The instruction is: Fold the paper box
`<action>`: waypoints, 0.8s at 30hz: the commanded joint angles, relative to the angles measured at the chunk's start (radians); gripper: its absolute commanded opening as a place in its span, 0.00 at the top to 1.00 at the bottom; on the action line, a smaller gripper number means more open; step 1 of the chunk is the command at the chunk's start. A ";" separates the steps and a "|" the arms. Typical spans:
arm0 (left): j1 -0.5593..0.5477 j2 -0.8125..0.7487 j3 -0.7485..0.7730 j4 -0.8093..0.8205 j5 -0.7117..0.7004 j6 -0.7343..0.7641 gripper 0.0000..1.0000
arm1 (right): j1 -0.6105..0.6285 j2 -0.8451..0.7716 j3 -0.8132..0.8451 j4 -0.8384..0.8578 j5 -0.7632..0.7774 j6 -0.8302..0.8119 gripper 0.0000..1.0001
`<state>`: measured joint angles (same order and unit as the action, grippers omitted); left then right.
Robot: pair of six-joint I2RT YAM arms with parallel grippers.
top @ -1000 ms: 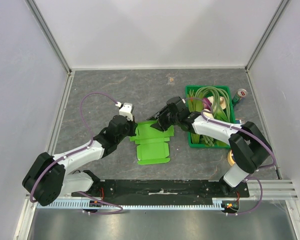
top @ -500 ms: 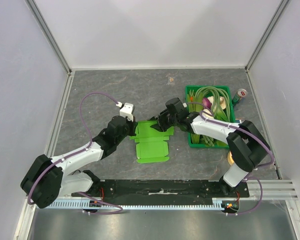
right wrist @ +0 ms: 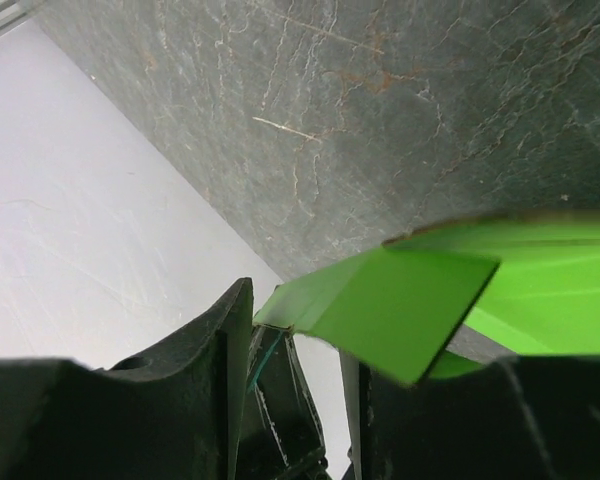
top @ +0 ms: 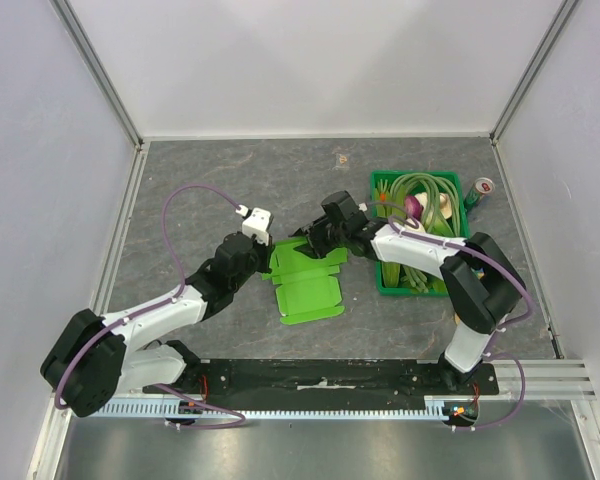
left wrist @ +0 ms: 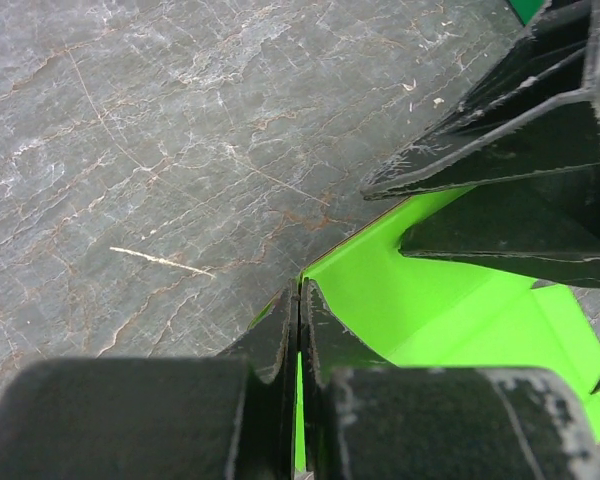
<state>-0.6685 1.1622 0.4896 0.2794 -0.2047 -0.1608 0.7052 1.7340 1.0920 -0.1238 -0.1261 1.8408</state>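
The paper box is a bright lime-green card blank lying mostly flat on the grey table, its far flap raised. My left gripper is shut on the box's left edge; in the left wrist view my left gripper pinches thin green card. My right gripper is at the far flap with its jaws apart. In the right wrist view the raised flap crosses in front of my right gripper, which does not clamp it. The right gripper's fingers show above the card.
A green crate of long green beans and a red onion stands right of the box, under the right arm. A can stands beyond it. A pale roll lies near the right arm's base. White walls enclose the table.
My right gripper has moved a little left and away along the far flap, and the box has turned slightly. The left gripper stays shut on the box's left edge.
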 commanded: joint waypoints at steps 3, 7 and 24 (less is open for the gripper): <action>-0.006 -0.013 -0.008 0.070 -0.021 0.067 0.98 | 0.005 0.029 0.051 -0.017 0.031 0.029 0.60; -0.006 -0.012 -0.011 0.073 -0.015 0.057 0.98 | 0.005 0.032 0.042 -0.014 0.028 0.037 0.83; 0.032 -0.333 -0.055 -0.259 -0.059 -0.413 0.34 | 0.002 0.064 -0.210 0.506 -0.035 -0.115 1.00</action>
<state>-0.6640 0.9600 0.4675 0.1120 -0.2192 -0.4068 0.7052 1.7775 0.9543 0.1326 -0.1555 1.8183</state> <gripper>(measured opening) 0.634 0.011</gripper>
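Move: The green box's back wall stands between the right hand's half-open fingers, the spot to be pinched about 1 cm to their left and 1 cm below. Some 6 cm in front-left-to-rear terms matters little: the left hand already grips the wall's left corner, with that spot roughly 5 cm to its right, 2 cm ahead and 1 cm below. From the right hand the base panel's middle lies about 6 cm back, 1 cm right and 4 cm down; the lid panel is 14 cm back, 2 cm left, 5 cm down. The box's back wall passes from one hand to the other: the right fingers, staying almost in place, shut on its upper edge near the left corner, then go down about 2 cm. As they finish closing, the left fingers open, let go of the corner and draw away backward and up, roughly 3 cm, also slightly left, the wrist rolling left side down. ##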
